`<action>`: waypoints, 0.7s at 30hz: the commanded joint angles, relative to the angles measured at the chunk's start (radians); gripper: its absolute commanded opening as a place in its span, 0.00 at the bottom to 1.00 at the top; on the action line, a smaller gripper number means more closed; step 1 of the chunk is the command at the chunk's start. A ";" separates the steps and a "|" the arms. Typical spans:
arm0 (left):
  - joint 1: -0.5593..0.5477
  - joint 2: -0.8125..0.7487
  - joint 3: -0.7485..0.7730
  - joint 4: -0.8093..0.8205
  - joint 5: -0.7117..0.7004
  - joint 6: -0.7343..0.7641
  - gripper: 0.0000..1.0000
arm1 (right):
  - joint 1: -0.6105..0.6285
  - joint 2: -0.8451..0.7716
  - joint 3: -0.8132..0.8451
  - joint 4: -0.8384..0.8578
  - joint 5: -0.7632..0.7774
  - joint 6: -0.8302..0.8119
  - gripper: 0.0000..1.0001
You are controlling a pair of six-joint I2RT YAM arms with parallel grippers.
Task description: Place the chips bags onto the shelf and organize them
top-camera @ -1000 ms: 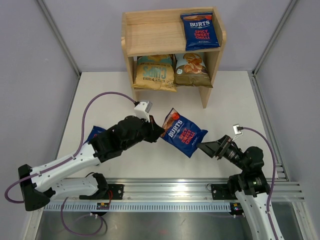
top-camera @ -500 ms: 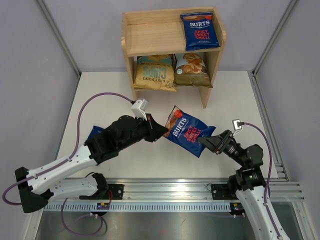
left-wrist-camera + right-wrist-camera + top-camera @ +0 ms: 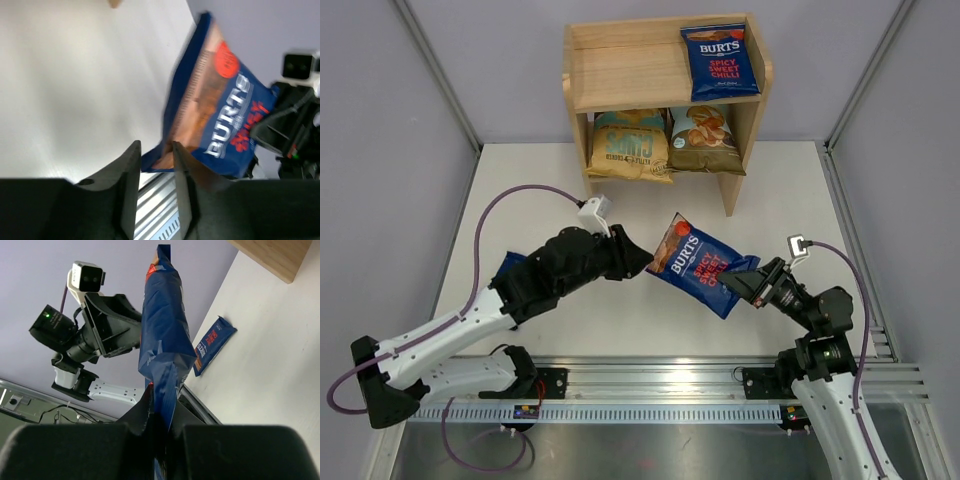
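A dark-blue Burts chips bag (image 3: 700, 265) hangs in the air above the table between my two arms. My right gripper (image 3: 738, 285) is shut on its lower right edge; in the right wrist view the bag (image 3: 162, 335) stands up from the closed jaws (image 3: 162, 405). My left gripper (image 3: 644, 265) is open just left of the bag; its fingers (image 3: 156, 147) stand apart, with the bag's corner (image 3: 220, 110) at their tips. The wooden shelf (image 3: 620, 75) holds a Burts bag (image 3: 720, 58) on top, and a tan-and-teal bag (image 3: 630, 145) and a Cassava bag (image 3: 703, 138) below. A third Burts bag (image 3: 510, 266) lies on the table.
The third Burts bag lies half under my left arm near the table's left side and also shows in the right wrist view (image 3: 215, 342). The left half of the shelf's top tier is bare wood. A metal rail (image 3: 650, 380) runs along the near edge.
The left gripper has opened and let go of the bag. The right gripper now holds it and has carried it a little to the right.
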 commanded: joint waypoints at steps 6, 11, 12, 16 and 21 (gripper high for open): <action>0.103 -0.167 0.060 -0.290 -0.261 0.071 0.68 | -0.002 0.088 0.174 -0.037 0.040 0.039 0.04; 0.104 -0.178 0.177 -0.508 -0.316 0.191 0.90 | -0.002 0.228 0.337 -0.063 0.114 0.108 0.04; 0.104 -0.182 0.191 -0.573 -0.323 0.205 0.99 | 0.000 0.289 0.364 -0.054 0.117 0.120 0.04; 0.104 -0.224 0.246 -0.713 -0.388 0.260 0.99 | 0.000 0.434 0.583 -0.056 0.151 0.166 0.01; 0.104 -0.303 0.174 -0.749 -0.419 0.340 0.99 | 0.013 0.570 0.773 -0.062 0.316 0.204 0.00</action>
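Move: The right hand holds a blue bag; the empty left half of the upper shelf lies about 33 cm ahead, 20 left and 10 above. The shelved blue bag is straight ahead some 33 cm, 12 up; the brown bag sits 28 ahead, 5 left, 8 below. From the left hand, the last table bag lies about 7 ahead, 28 left, 25 below. Right lifts its pinched bag about 17 cm, increasingly forward shelfwards; left opens wide, withdrawing some 18 cm left. ##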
